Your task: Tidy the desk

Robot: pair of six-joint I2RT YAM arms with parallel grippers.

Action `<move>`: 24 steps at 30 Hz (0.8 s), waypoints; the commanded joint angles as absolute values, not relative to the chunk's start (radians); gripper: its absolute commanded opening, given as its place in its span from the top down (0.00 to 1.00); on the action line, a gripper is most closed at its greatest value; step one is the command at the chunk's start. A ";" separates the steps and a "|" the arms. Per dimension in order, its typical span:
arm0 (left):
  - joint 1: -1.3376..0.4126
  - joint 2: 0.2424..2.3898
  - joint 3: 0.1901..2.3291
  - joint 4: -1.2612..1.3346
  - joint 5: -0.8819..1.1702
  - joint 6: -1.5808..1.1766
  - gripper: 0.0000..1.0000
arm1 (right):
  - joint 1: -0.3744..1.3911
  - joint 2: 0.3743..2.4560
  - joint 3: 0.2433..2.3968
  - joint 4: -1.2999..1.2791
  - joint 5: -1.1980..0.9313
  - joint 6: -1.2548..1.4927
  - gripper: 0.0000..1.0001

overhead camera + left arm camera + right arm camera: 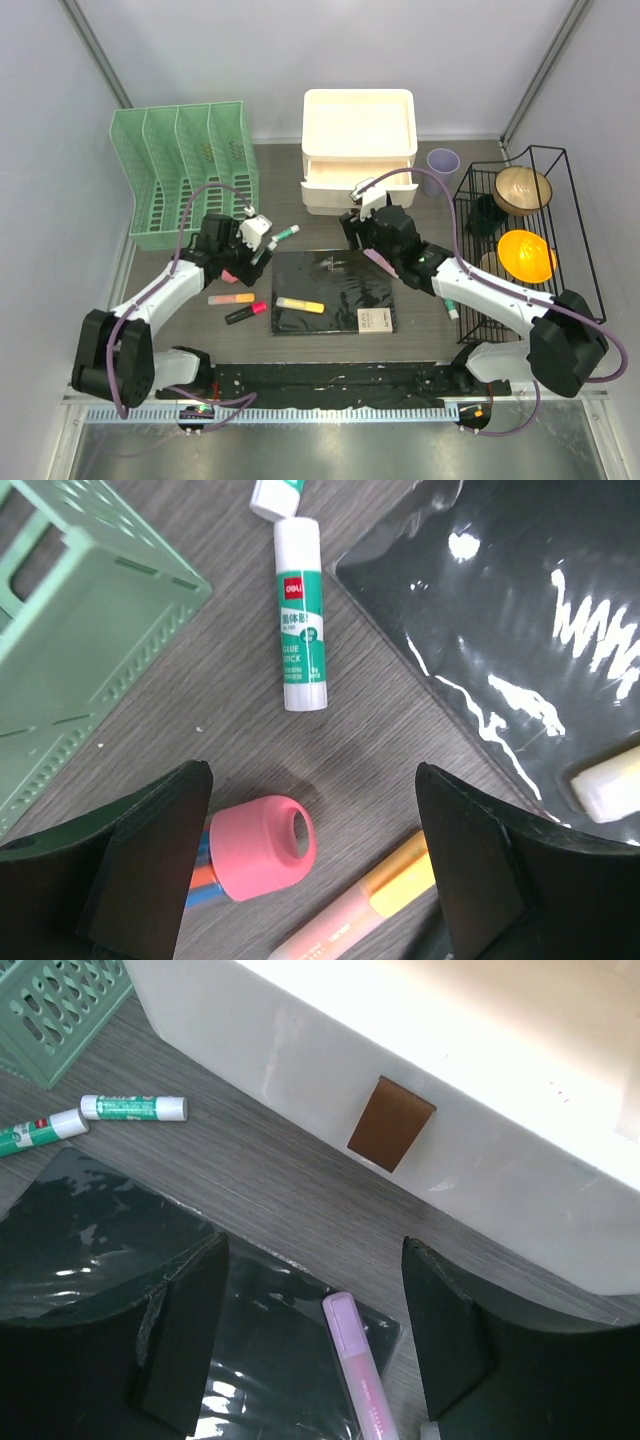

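The desk (315, 228) carries scattered stationery round a black notebook (335, 290). My left gripper (310, 860) (240, 262) hangs open over a pink-capped, blue-and-orange object (262, 847) and an orange highlighter (370, 900); both lie on the wood between its fingers, untouched. A green-and-white glue stick (300, 615) lies just ahead of it. My right gripper (315, 1340) (360, 238) is open above a purple highlighter (355, 1370), which rests on the notebook's corner (270, 1360) in front of the white drawer unit (420, 1120).
A green file organizer (185, 170) stands back left, the white drawer unit (358, 150) back centre, and a purple cup (443, 162) beside it. A black wire rack (570, 230) at the right holds a wooden bowl (522, 190) and an orange bowl (526, 254). A yellow highlighter (300, 305) lies on the notebook.
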State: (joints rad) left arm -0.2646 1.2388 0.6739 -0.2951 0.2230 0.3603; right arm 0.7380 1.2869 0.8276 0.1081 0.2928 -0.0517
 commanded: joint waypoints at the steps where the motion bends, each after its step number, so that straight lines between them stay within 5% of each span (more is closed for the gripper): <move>1: -0.267 1.298 0.709 -0.239 0.195 0.403 0.13 | 0.742 1.253 0.815 0.140 0.282 -0.069 0.26; 16: -0.279 1.515 0.807 -0.143 0.229 0.428 0.25 | 0.742 1.244 0.804 0.143 0.275 -0.100 0.26; 24: -0.285 1.624 0.853 -0.132 0.241 0.434 0.52 | 0.741 1.235 0.795 0.150 0.275 -0.109 0.27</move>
State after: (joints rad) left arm -0.2813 1.5986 0.8162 -0.1745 0.2153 0.4202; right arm 0.7380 1.2781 0.7998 0.1043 0.2752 -0.0959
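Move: The nearer glue stick lies about 6 cm ahead of the left hand, 2 cm to its right and 6 cm below. The second glue stick touches its far end, centred roughly 5 cm farther out and 4 cm farther right. The green rack's near right corner is some 9 cm ahead of the hand and 1 cm left; the pink-capped pen case lies 2 cm ahead and 8 cm left. From the right hand, the nearer stick is about 22 cm left, 2 cm ahead and 18 cm down. The left fingers end up astride the nearer glue stick, one finger right against its side, the grip not yet shut. To get there the hand sinks first, then slides forward with a touch of right, past the rack's corner, and dips once more: about 4.5 cm each down and forward. The fingers narrow from nearly wide to about half open, fastest at the end, with hardly any wrist turn. ##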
